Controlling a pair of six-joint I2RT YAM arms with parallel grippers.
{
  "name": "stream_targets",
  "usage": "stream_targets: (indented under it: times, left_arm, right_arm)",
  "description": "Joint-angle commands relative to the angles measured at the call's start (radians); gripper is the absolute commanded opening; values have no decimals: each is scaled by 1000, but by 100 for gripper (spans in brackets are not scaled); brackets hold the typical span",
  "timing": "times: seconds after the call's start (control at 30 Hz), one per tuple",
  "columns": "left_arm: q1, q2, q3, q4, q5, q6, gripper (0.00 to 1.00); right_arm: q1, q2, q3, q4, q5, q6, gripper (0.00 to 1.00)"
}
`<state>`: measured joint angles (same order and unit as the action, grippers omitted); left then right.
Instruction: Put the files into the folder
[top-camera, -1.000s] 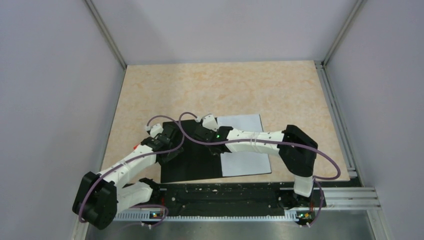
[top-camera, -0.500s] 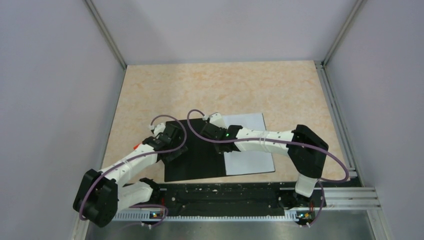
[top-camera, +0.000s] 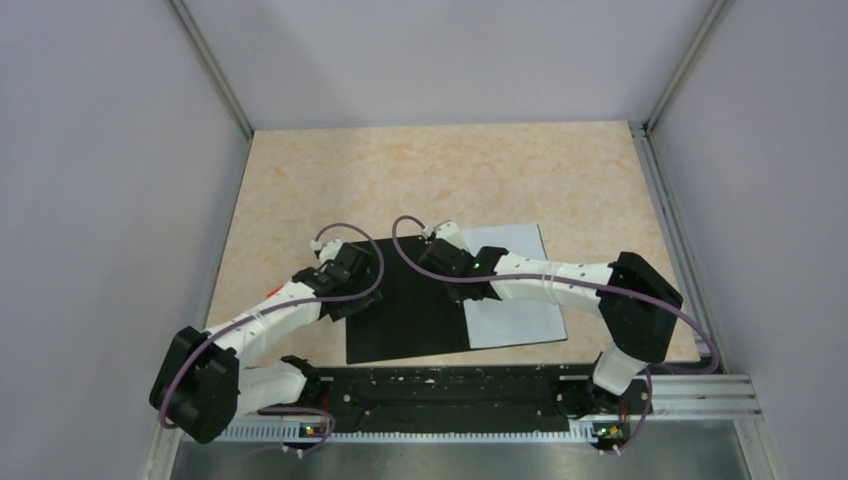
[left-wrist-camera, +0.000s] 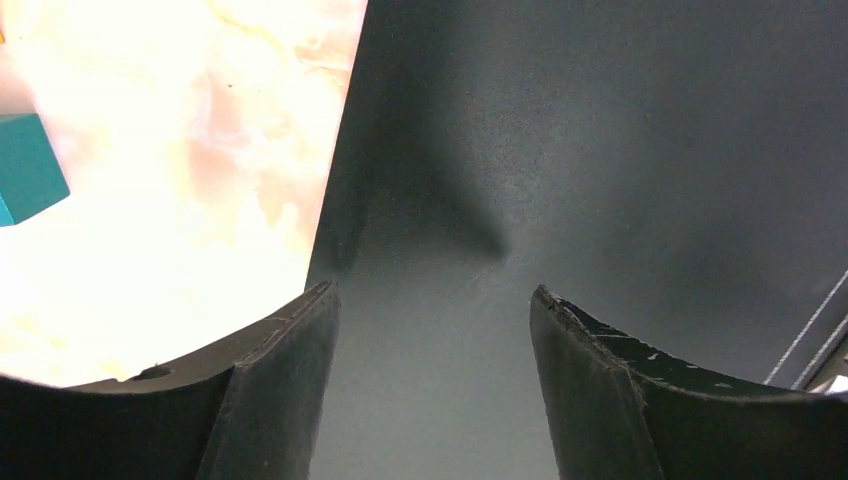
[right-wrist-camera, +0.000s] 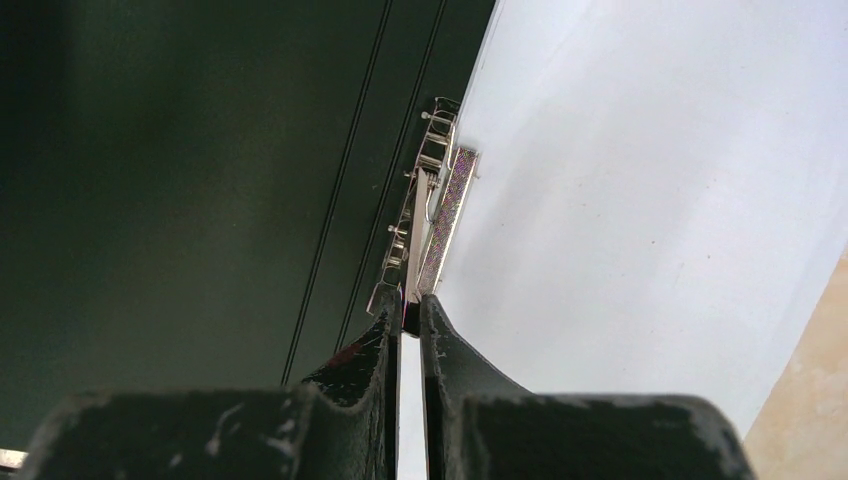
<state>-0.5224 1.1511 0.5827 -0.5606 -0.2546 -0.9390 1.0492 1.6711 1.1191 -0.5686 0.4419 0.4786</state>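
The folder lies open on the table, black inner faces up. White files cover its right half. My right gripper is at the middle of the spine. In the right wrist view it is shut on the near end of the metal spine clip, between the black cover and the files. My left gripper hovers over the folder's left cover. In the left wrist view it is open, nothing between its fingers, just inside the cover's left edge.
A teal block sits on the beige table left of the folder. A small red-orange piece shows beside the left arm. Grey walls and metal rails bound the table; the arm bases' rail runs along the near edge.
The folder with the files on it has slid to the right. My right gripper moved right with it, still shut at the spine. The left gripper followed rightward, staying open.
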Motion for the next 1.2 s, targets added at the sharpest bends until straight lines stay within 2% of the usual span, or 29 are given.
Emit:
stream_targets:
  times: [0.0,0.2,0.47,0.9,1.1,1.17]
  left_arm:
    - [-43,13,20,9,-60,21,74]
    - [-97,67,21,7,-116,-13,73]
    - [-111,119,5,19,-140,-63,73]
    - [-112,124,1,29,-145,-64,73]
    - [-111,121,-1,31,-147,-67,73]
    - [-112,119,-1,31,-146,-70,73]
  right_arm:
    - [-23,-25,-24,-35,-11,-34,0]
    - [-24,-10,9,-40,-29,-42,1]
    - [-23,20,81,-71,-40,-54,18]
    - [-13,42,172,-134,-27,-60,31]
    - [17,43,240,-193,11,-69,33]
    - [20,54,252,-198,18,-74,30]
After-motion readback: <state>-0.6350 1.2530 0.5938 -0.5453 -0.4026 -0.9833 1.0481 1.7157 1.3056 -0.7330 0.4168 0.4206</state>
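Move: The right fingers are already shut on the lever of the folder's metal clip; the clip's middle lies about 4 cm ahead of that hand, level sideways and some 4 cm below. The paper stack's middle is roughly 3 cm ahead and 12 cm to its right, about 5 cm down. From the left hand, the folder's left cover has its middle some 10 cm right, 2 cm ahead and 2 cm below, the green block about 13 cm left and 2 cm ahead, 2 cm down. The right fingers let go of the clip's lever, opening from shut to about a third while the hand barely shifts, and then the hand rises about 3 cm off the clip, easing slightly left at the end. Meanwhile the left hand, fingers still wide, sinks some 1.5 cm until its fingertips rest on the left cover near its outer edge, its left side rolling up slightly. ##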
